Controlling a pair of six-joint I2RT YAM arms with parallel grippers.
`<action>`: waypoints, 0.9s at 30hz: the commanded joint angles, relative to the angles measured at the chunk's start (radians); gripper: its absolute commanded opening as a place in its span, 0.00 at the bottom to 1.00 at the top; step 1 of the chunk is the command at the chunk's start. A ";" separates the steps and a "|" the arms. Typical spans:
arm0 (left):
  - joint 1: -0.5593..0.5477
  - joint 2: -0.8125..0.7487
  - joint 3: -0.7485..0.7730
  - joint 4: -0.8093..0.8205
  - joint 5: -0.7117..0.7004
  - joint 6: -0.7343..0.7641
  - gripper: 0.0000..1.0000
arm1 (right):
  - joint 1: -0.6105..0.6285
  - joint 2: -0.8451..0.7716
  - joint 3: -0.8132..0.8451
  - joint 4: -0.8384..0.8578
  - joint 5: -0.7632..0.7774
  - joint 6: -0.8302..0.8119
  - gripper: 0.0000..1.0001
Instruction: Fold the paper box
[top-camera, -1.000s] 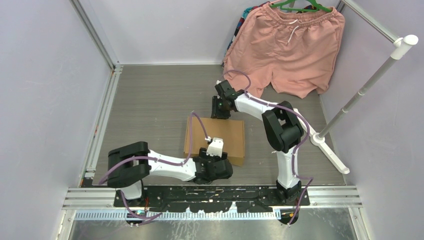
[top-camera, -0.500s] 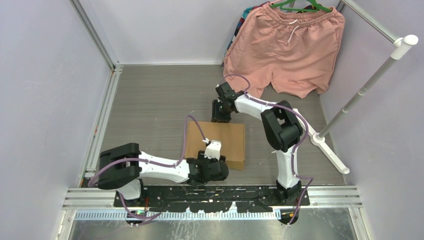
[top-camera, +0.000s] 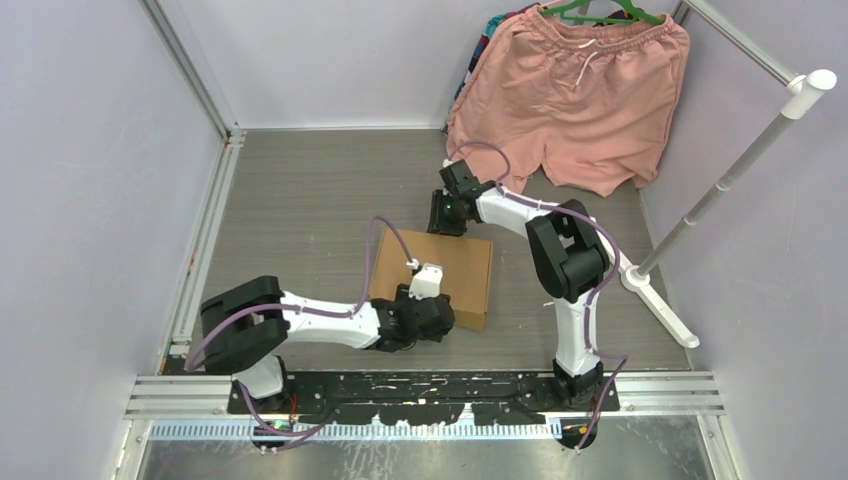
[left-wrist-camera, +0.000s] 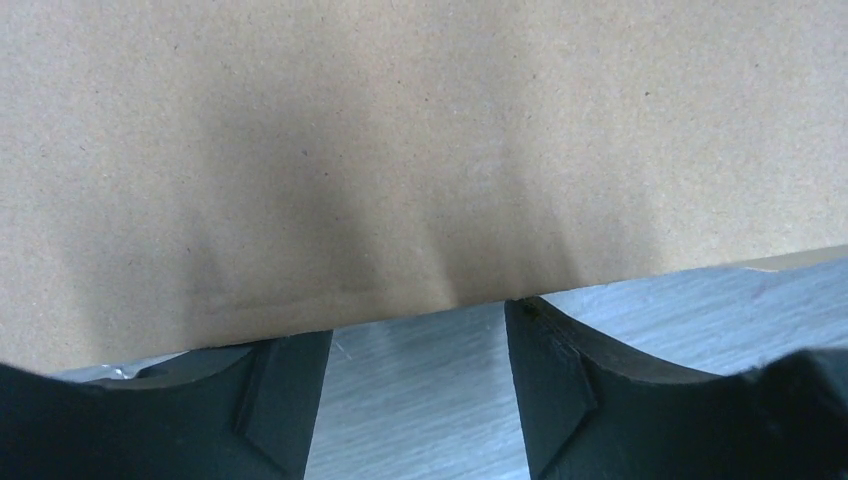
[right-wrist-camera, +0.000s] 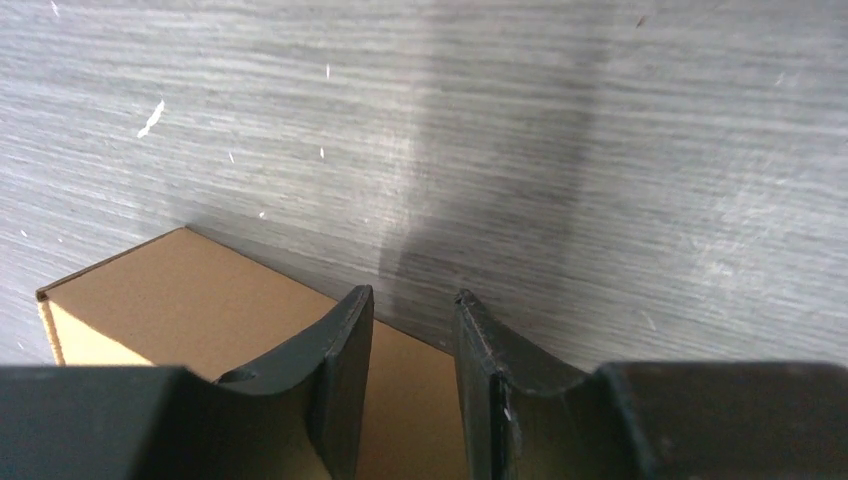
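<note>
The paper box (top-camera: 448, 270) is a closed, shallow brown cardboard box lying flat mid-table. My left gripper (top-camera: 428, 318) is low at its near side. In the left wrist view the box wall (left-wrist-camera: 420, 150) fills the upper frame, and the left gripper (left-wrist-camera: 415, 320) is open, its fingertips (left-wrist-camera: 285, 345) right at the wall's lower edge, with bare table between them. My right gripper (top-camera: 447, 214) is low at the box's far side. The right wrist view has the right gripper (right-wrist-camera: 412, 300) narrowly open beside the box's far wall, nothing between its fingers.
Pink shorts (top-camera: 572, 95) hang at the back right on a white rack (top-camera: 735, 165), whose foot (top-camera: 655, 290) rests on the table right of the right arm. Metal frame rails run along the left side (top-camera: 205, 235) and the near edge (top-camera: 430, 385).
My left gripper drew back toward the near edge, then came forward against the box's near side. The box shifted slightly away and turned a little. My right gripper edged right.
</note>
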 joint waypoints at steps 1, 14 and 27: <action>0.128 0.076 -0.005 0.225 -0.085 0.073 0.65 | 0.073 -0.044 -0.100 -0.147 -0.138 0.007 0.41; 0.387 0.044 -0.055 0.254 0.007 0.129 0.65 | 0.072 -0.162 -0.296 -0.053 -0.107 0.047 0.40; 0.436 -0.213 -0.143 0.035 0.059 0.150 0.65 | 0.043 -0.187 -0.322 -0.097 -0.086 -0.007 0.40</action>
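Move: The paper box lies flat right in front of the left fingertips, which are at its near wall: its middle is about 9 cm ahead, 1 cm to the right and roughly level with them. Its near-left corner is some 11 cm left and 2 cm ahead. From the right hand, just beyond the far wall, the box's middle is about 11 cm back and 3 cm left, with the far-right corner 9 cm right and 2 cm back. Keep the left gripper low and half open and push the box's near wall forward about 8 cm, veering ever more to the left and ending in a leftward sweep. Meanwhile bring the right gripper a little forward and right, then lift it about 4.5 cm from behind the far wall, tipping its fingers up some 15 degrees so they come over the turning box's far edge. ##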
